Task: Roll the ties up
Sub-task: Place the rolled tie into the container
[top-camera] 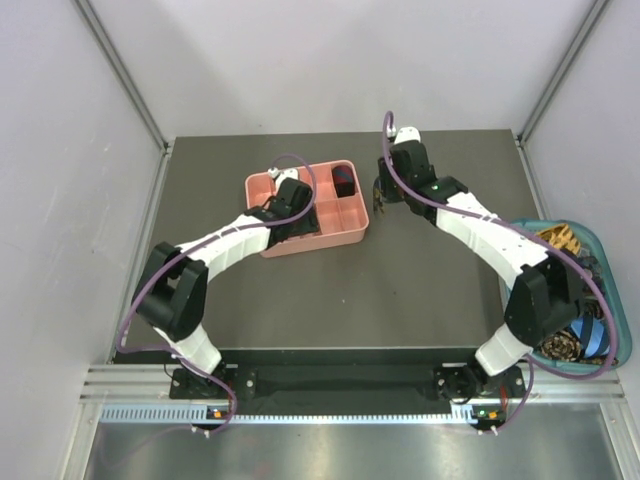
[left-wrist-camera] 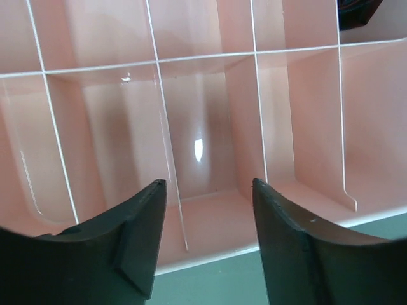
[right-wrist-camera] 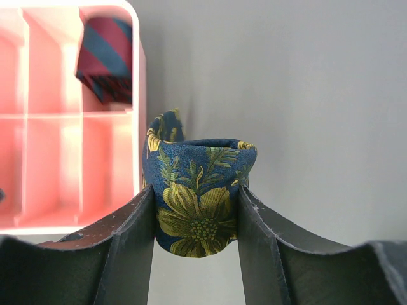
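In the right wrist view my right gripper (right-wrist-camera: pixel 197 194) is shut on a rolled tie (right-wrist-camera: pixel 198 170), navy with yellow flowers, held as an upright coil just right of the salmon-pink tray (right-wrist-camera: pixel 137 95). From above, that gripper (top-camera: pixel 381 197) hangs beside the tray's right wall (top-camera: pixel 364 215). A second rolled tie (right-wrist-camera: pixel 105 56), striped maroon and blue, sits in the tray's far right compartment (top-camera: pixel 344 180). My left gripper (left-wrist-camera: pixel 206 190) stands open over the tray's bare compartments (left-wrist-camera: pixel 203 127), with nothing between its fingers. Seen from above, the left gripper (top-camera: pixel 292 214) is over the tray's middle.
A teal basket (top-camera: pixel 612 300) at the table's right edge holds more ties, a gold-patterned one (top-camera: pixel 560 240) and a coiled one (top-camera: pixel 562 345). The right arm's elbow hangs over the basket. The dark table mat (top-camera: pixel 400 290) lies between the two arms.
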Available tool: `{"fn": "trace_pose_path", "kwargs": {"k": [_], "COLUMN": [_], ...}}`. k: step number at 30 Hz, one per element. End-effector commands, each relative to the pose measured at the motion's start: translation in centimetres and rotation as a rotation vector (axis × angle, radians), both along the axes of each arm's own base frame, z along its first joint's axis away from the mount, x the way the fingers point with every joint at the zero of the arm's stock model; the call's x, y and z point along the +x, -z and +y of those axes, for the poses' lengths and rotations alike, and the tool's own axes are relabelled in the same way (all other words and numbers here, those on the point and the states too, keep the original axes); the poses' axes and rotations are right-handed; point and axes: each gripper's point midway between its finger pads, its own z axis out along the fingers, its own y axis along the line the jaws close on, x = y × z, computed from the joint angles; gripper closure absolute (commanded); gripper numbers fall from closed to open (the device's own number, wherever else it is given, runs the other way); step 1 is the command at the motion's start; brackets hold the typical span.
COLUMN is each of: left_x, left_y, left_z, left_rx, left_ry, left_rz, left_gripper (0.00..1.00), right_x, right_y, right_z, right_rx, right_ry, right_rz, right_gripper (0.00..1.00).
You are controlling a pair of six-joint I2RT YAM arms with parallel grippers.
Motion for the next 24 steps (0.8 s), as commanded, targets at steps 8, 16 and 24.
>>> {"fn": "trace_pose_path", "kwargs": {"k": [8,16,24], "left_x": [2.2,4.4,6.1], "left_y": [-6.9,-9.9,-8.5], "left_z": [0.9,8.3,15.3], "left_rx": [-0.049,-0.005,0.057], "left_ry": [0.000,-0.108,-0.229], "left_rz": [-0.119,-0.151,-0.114], "left_gripper": [0.29,0.21,0.21], "right_x": [4.4,6.9,8.5], "right_y": [-4.0,-4.3,-4.2], "right_z": [1.4,4.2,8.9], "right_rx": [0.004,0.029,0.060], "right_ry": [0.006,-0.031,-0.100], "right_rz": [-0.083,-0.112,-0.140], "right_gripper": [0.86,0.87,0.87]}}
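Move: The right hand already holds the flowered rolled tie. The pink container's middle lies about 18 cm to its left, barely a centimetre farther out and some 12 cm lower. The striped tie in the container's far right cell is about 10 cm left and 7 cm ahead of it; the empty near right cell is roughly 8 cm left and level with it. From the left hand, over the near row, the container's middle is about 4 cm ahead, slightly below. Forward and to the left, some 7 cm out and 6 cm sideways and almost level, the right hand carries the rolled tie towards the container's far right corner, bending more to the left late on and keeping its pinch. Meanwhile the left hand, holding nothing, rises and then sweeps left off the container, also reaching a little forward, its fingers opening wider. ##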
